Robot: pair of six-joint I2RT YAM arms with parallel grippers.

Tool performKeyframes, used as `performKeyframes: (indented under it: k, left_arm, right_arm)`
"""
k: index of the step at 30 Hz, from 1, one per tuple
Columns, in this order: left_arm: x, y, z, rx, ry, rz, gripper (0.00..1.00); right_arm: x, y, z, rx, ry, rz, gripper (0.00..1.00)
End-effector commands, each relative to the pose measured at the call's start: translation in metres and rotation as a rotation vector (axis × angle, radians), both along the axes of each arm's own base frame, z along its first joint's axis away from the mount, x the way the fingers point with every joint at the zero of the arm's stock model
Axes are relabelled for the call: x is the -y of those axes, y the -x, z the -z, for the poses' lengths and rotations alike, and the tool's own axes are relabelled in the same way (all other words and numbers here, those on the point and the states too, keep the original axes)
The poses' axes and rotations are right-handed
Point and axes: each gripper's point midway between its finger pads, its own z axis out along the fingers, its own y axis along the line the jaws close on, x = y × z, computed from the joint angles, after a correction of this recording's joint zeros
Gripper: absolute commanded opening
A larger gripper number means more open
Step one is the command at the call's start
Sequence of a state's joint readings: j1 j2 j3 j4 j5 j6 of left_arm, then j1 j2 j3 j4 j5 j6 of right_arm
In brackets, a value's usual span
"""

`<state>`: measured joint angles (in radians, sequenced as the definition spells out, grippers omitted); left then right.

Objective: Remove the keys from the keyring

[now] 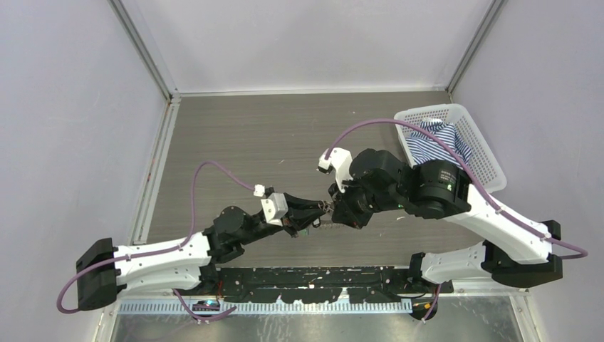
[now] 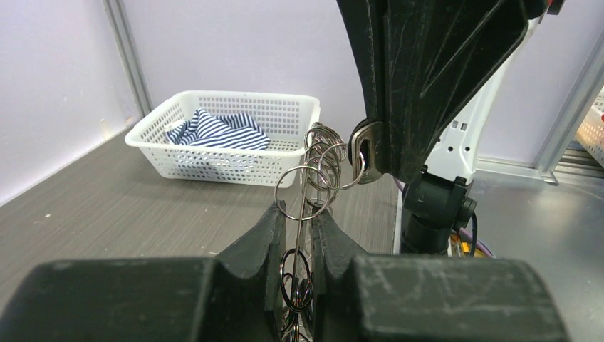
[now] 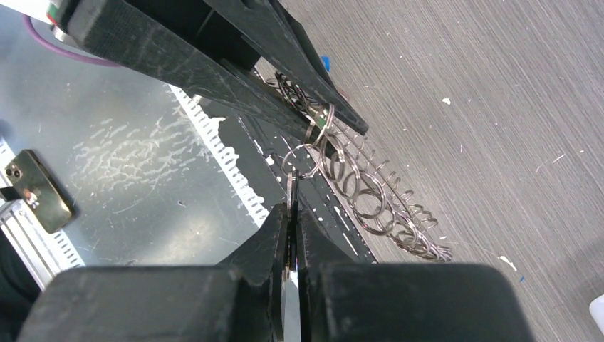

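Note:
The keyring (image 2: 313, 178) is a silvery chain of small split rings held up off the table between the two arms. My left gripper (image 2: 298, 214) is shut on it, rings standing between its fingers. Seen from the right wrist, the ring coil (image 3: 370, 203) sags from the left gripper (image 3: 320, 125) well above the tabletop. My right gripper (image 3: 293, 206) is shut on a silver key (image 3: 291, 189), seen edge-on, hooked to the ring. In the left wrist view that key's head (image 2: 365, 153) shows under the right fingers. From above, the left gripper (image 1: 320, 209) and right gripper (image 1: 336, 208) meet tip to tip.
A white mesh basket (image 1: 484, 153) holding a blue-striped cloth (image 1: 434, 142) stands at the back right; the basket (image 2: 214, 167) shows in the left wrist view too. A phone (image 3: 37, 191) lies on the metal ledge near the arm bases. Walls enclose the table.

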<state>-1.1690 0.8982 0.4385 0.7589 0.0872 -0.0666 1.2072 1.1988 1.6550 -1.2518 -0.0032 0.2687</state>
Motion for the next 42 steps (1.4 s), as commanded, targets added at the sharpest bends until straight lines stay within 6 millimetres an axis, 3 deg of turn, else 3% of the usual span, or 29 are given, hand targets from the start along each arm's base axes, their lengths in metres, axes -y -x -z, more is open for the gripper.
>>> performKeyframes:
  k: [1,7,13,22,42]
  left_arm:
    - [-0.002,-0.018,-0.012,0.034,0.006,-0.072,0.0]
    - [0.01,-0.018,0.003,0.035,-0.065,-0.051,0.0]
    - [0.017,-0.019,0.011,0.072,-0.102,-0.037,0.01]
    - [0.005,-0.015,-0.003,0.137,0.024,-0.064,0.25]
    - [-0.002,0.0,-0.018,0.233,0.138,-0.035,0.39]
  right_arm:
    - [-0.004,0.011,-0.017,0.0,-0.032,-0.081,0.01]
    - [-0.017,0.008,-0.03,0.023,-0.068,-0.116,0.01]
    - [-0.021,0.002,-0.025,0.026,-0.038,-0.117,0.01]
    - [-0.023,-0.002,-0.023,0.015,-0.02,-0.103,0.01]
    - [-0.021,-0.002,-0.022,0.002,-0.017,-0.082,0.01]
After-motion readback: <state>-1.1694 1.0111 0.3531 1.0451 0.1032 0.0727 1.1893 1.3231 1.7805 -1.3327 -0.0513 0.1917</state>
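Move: The key aimed at, already pinched in the right fingertips with its head roughly 1 cm left of and 1 cm below that hand's point, is about 3 cm to the right of the left hand, 2 cm back and 2 cm higher. The big keyring, clamped near its top by the left fingers, has its middle some 5 cm below the left hand, level forward and 2 cm right; from the right hand that is about 2 cm ahead, 2 cm left and 8 cm down. The big keyring, still pinched by the left fingers, is first carried about 2 cm to the right and as far down; then the left fingers open and let go of it, that hand easing back left and up about 1 cm and rolling some 10 degrees, forward side rising. The right hand keeps its pinch on the key, shifting about 1 cm left and tipping slightly farther down. ##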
